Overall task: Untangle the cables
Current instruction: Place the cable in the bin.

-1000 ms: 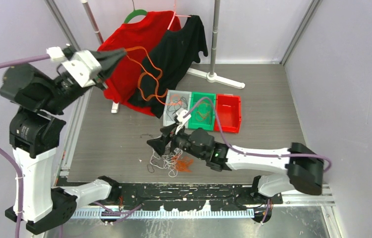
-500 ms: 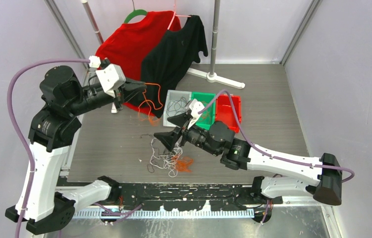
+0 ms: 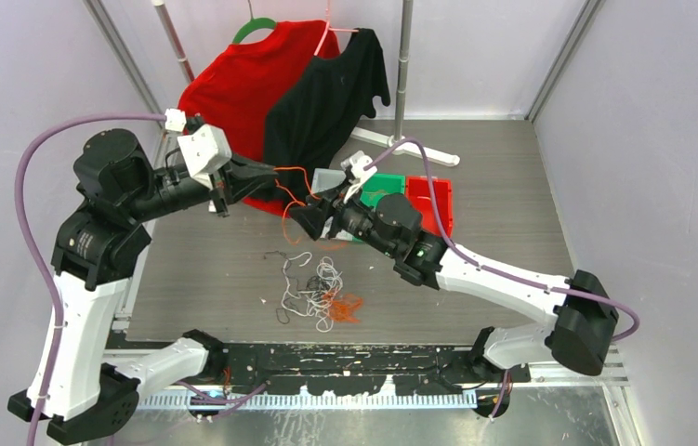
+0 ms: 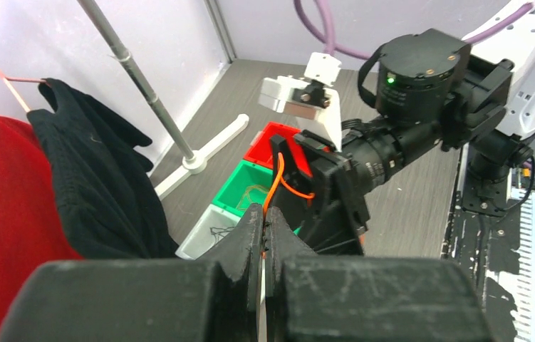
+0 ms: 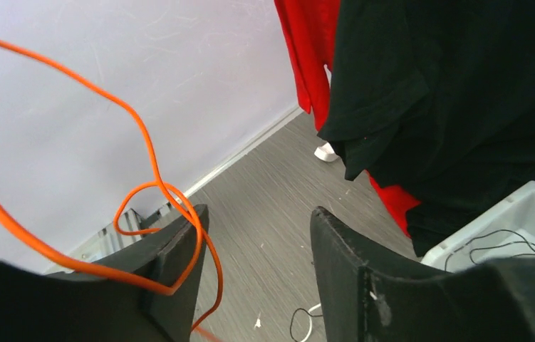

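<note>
A loose tangle of white, black and orange cables [image 3: 319,297] lies on the table near the front edge. One orange cable [image 3: 291,181] is lifted off the table, and my left gripper [image 3: 272,171] is shut on it. In the left wrist view the orange cable [image 4: 278,178] runs up out of my closed left gripper [image 4: 264,214]. My right gripper [image 3: 300,218] hangs right beside it, open. In the right wrist view the orange cable [image 5: 154,178] loops across the left finger [image 5: 179,263] of my right gripper [image 5: 257,242], with a wide gap between the jaws.
A red shirt [image 3: 233,84] and a black shirt [image 3: 326,93] hang on a rack [image 3: 404,65] at the back. A grey bin [image 4: 207,228] holding black cable, a green bin [image 3: 384,190] and a red bin [image 3: 433,209] stand in a row behind my right arm.
My left arm has come down and to the right with the orange cable. My right gripper has risen from the tangle up to that cable, and its jaws have narrowed somewhat.
</note>
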`<act>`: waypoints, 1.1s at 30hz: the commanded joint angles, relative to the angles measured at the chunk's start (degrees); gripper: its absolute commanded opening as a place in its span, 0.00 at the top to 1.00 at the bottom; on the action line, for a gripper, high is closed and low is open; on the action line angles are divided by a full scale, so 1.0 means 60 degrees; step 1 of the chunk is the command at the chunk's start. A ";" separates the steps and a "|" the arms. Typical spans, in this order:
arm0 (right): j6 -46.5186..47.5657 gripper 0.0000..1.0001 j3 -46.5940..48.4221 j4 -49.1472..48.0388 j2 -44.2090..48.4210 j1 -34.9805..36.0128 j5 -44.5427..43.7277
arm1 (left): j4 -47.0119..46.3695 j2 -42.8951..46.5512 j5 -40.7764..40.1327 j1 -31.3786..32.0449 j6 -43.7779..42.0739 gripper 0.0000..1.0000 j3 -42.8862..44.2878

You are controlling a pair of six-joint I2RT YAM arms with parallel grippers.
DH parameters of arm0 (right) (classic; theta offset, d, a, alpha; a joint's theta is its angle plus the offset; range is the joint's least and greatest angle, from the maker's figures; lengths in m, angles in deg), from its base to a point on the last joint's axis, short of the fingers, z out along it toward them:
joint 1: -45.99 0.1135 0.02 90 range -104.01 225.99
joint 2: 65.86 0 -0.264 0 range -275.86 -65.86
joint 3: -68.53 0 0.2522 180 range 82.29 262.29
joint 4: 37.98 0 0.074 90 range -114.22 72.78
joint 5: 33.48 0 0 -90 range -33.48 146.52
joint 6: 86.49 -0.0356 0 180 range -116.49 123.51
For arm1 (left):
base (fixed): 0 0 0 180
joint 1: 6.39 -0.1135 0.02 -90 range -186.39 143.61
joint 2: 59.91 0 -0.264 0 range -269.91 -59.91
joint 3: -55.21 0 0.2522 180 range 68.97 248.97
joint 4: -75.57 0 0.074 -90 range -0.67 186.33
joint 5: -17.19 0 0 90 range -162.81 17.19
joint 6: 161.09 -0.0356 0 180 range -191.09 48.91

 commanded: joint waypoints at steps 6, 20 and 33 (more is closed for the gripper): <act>-0.1415 0.81 0.0648 -0.2379 -0.0758 -0.0278 0.1698 | -0.0486 0.0175 0.0322 0.0027 0.0734 1.00 -0.0491; -0.3373 0.99 -0.0474 -0.1252 0.0575 -0.2698 0.1243 | 0.0294 0.0595 -0.0220 0.0067 -0.0019 0.52 -0.2595; -0.0780 0.99 -0.1304 0.1799 0.1054 -0.4470 -0.2380 | 0.2247 0.0127 -0.2678 0.0130 -0.2010 0.00 -0.2446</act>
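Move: My left hand still holds the orange cable high up. Its lower loop hangs beside my open right fingers, about 2 cm left of the right hand point and 1 cm above. From the right hand, the green bin is some 22 cm ahead, 15 cm right and 30 cm below. The white bin lies 22 cm ahead, 3 cm right; the tangled pile sits almost directly beneath. From my left hand the green bin is about 27 cm ahead, 17 cm right, 45 cm down. I ease my right hand about 2 cm left and shut its fingers on the orange cable. My left hand sinks slowly, then opens wide, lets go and drops faster, 15 cm in all, its fingertips tilting down. With the cable pinched, my right hand swings right and forward, net some 20 cm, towards the green bin, turning about 30 degrees clockwise and sinking near the end. ##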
